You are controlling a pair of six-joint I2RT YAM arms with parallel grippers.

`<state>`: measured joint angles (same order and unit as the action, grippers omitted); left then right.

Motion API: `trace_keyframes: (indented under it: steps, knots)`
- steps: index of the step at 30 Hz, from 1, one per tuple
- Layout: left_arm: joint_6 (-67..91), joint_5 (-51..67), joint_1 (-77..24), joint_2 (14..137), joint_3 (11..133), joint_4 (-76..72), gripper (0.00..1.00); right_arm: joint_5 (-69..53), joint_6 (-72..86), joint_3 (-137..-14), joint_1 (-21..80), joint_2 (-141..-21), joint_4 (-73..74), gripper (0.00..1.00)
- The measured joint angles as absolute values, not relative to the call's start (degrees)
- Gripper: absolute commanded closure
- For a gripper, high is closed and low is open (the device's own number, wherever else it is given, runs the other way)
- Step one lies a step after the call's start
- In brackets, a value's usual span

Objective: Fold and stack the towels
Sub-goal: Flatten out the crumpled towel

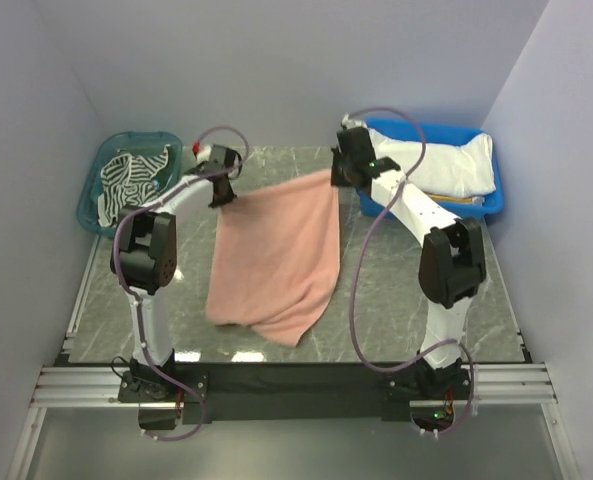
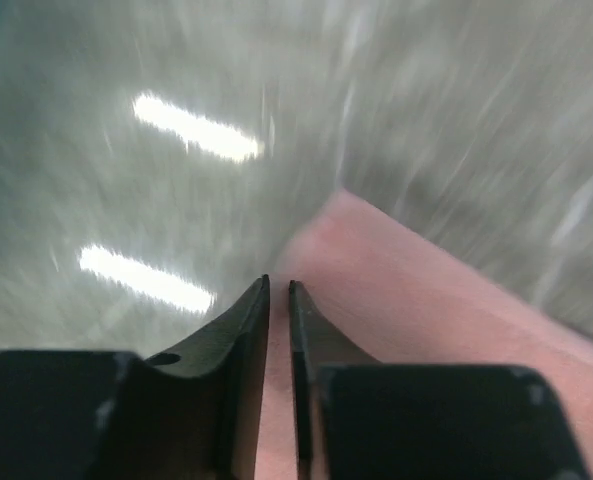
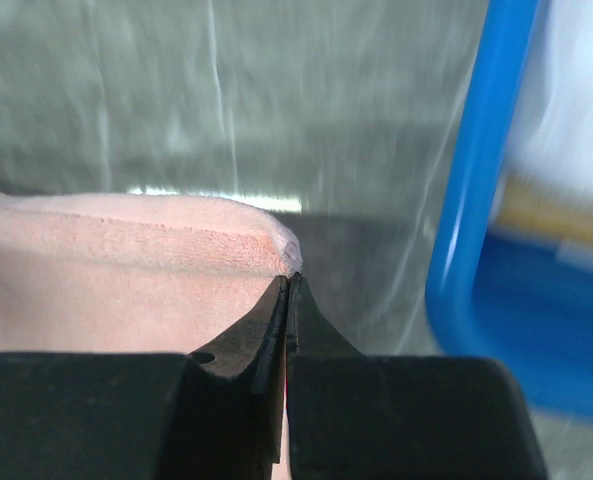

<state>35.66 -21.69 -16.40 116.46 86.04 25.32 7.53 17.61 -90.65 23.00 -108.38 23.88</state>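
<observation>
The salmon pink towel (image 1: 276,250) hangs stretched between both grippers at the far middle of the table, and its lower part drapes down onto the marble top. My left gripper (image 1: 222,192) is shut on its far left corner; in the left wrist view pink cloth (image 2: 426,300) fills the narrow gap between the jaws of the gripper (image 2: 279,283). My right gripper (image 1: 336,176) is shut on the far right corner, and the towel's hem (image 3: 126,270) pokes out at the tips of the gripper (image 3: 289,278). A dark-and-white striped towel (image 1: 131,180) lies in the teal basket. A white towel (image 1: 446,165) lies in the blue bin.
The teal basket (image 1: 94,222) stands at the far left corner and the blue bin (image 1: 431,129) at the far right, its rim (image 3: 466,200) close beside my right gripper. A yellowish edge (image 1: 468,201) shows under the white towel. Grey walls close in on three sides.
</observation>
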Motion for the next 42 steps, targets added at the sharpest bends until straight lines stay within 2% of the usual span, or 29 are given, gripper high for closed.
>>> trace_keyframes:
  steps: [2,3,4,5,6,7,10,11,14,20,25,32,36,42]
  knots:
    - [35.4,-22.8,-14.9,117.5,92.9,26.5,0.66,9.2,15.4,-98.6,23.0,-111.6,23.4,0.92]
    - [35.3,-23.2,-14.0,118.3,96.9,26.8,0.61,10.7,14.3,-102.5,22.9,-113.4,23.2,0.83]
    - [35.1,-23.5,-13.3,119.1,100.4,26.4,0.47,12.1,13.5,-105.9,22.9,-114.9,22.9,0.7]
    - [35.1,-23.6,-12.6,119.7,103.4,25.9,0.41,13.6,12.6,-109.3,22.7,-116.7,22.8,0.51]
    - [34.8,-23.7,-11.9,120.0,105.6,25.1,0.33,14.8,12.3,-112.1,22.6,-118.4,22.5,0.43]
    - [34.6,-23.6,-11.3,120.3,107.1,24.4,0.19,15.7,11.2,-114.3,22.5,-119.6,22.4,0.38]
    - [34.1,-22.9,-10.1,120.2,108.7,22.8,0.02,17.4,10.1,-119.1,22.2,-122.7,22.7,0.32]
    - [34.0,-22.3,-9.9,120.1,108.6,22.4,0.0,17.5,9.9,-119.1,22.2,-122.7,23.0,0.32]
    - [34.3,-18.9,-10.0,117.9,104.1,20.9,0.01,16.4,10.2,-114.4,22.1,-120.1,23.0,0.32]
    - [36.5,-12.5,-12.5,100.3,80.8,19.9,0.0,7.9,13.2,-88.1,23.2,-102.4,23.6,0.35]
    - [39.0,-12.0,-23.2,80.8,60.1,17.5,0.01,3.2,15.9,-67.8,29.4,-87.5,23.1,0.35]
    - [44.3,-15.2,-37.2,60.3,35.6,15.7,0.01,-1.1,21.8,-41.9,41.2,-72.0,19.3,0.35]
    - [45.7,-18.0,-42.4,52.0,26.3,12.6,0.01,-1.8,24.2,-35.1,43.6,-68.1,15.8,0.34]
    - [45.6,-21.4,-45.7,54.8,22.7,7.1,0.03,-1.8,25.9,-34.6,44.6,-71.8,9.8,0.35]
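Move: My left hand holds the pink towel's far left corner about 5 cm above the table. The towel's near left corner is some 31 cm back and 2 cm left of it; the teal basket is about 22 cm left and 4 cm ahead. My right hand, some 14 cm up, holds the far right corner. From it the near point lies about 38 cm back and 10 cm left, and the blue bin about 23 cm right, 4 cm ahead. I fling the two held corners forward about 10 cm and up, my left hand higher, opening both grippers to let go. Then I swing both empty hands back over 35 cm and down to the near edge, the left drifting right, the right a little left. They turn about 20 degrees, left clockwise and right counter-clockwise, and finish wide open at the edge; contact can't be seen. ##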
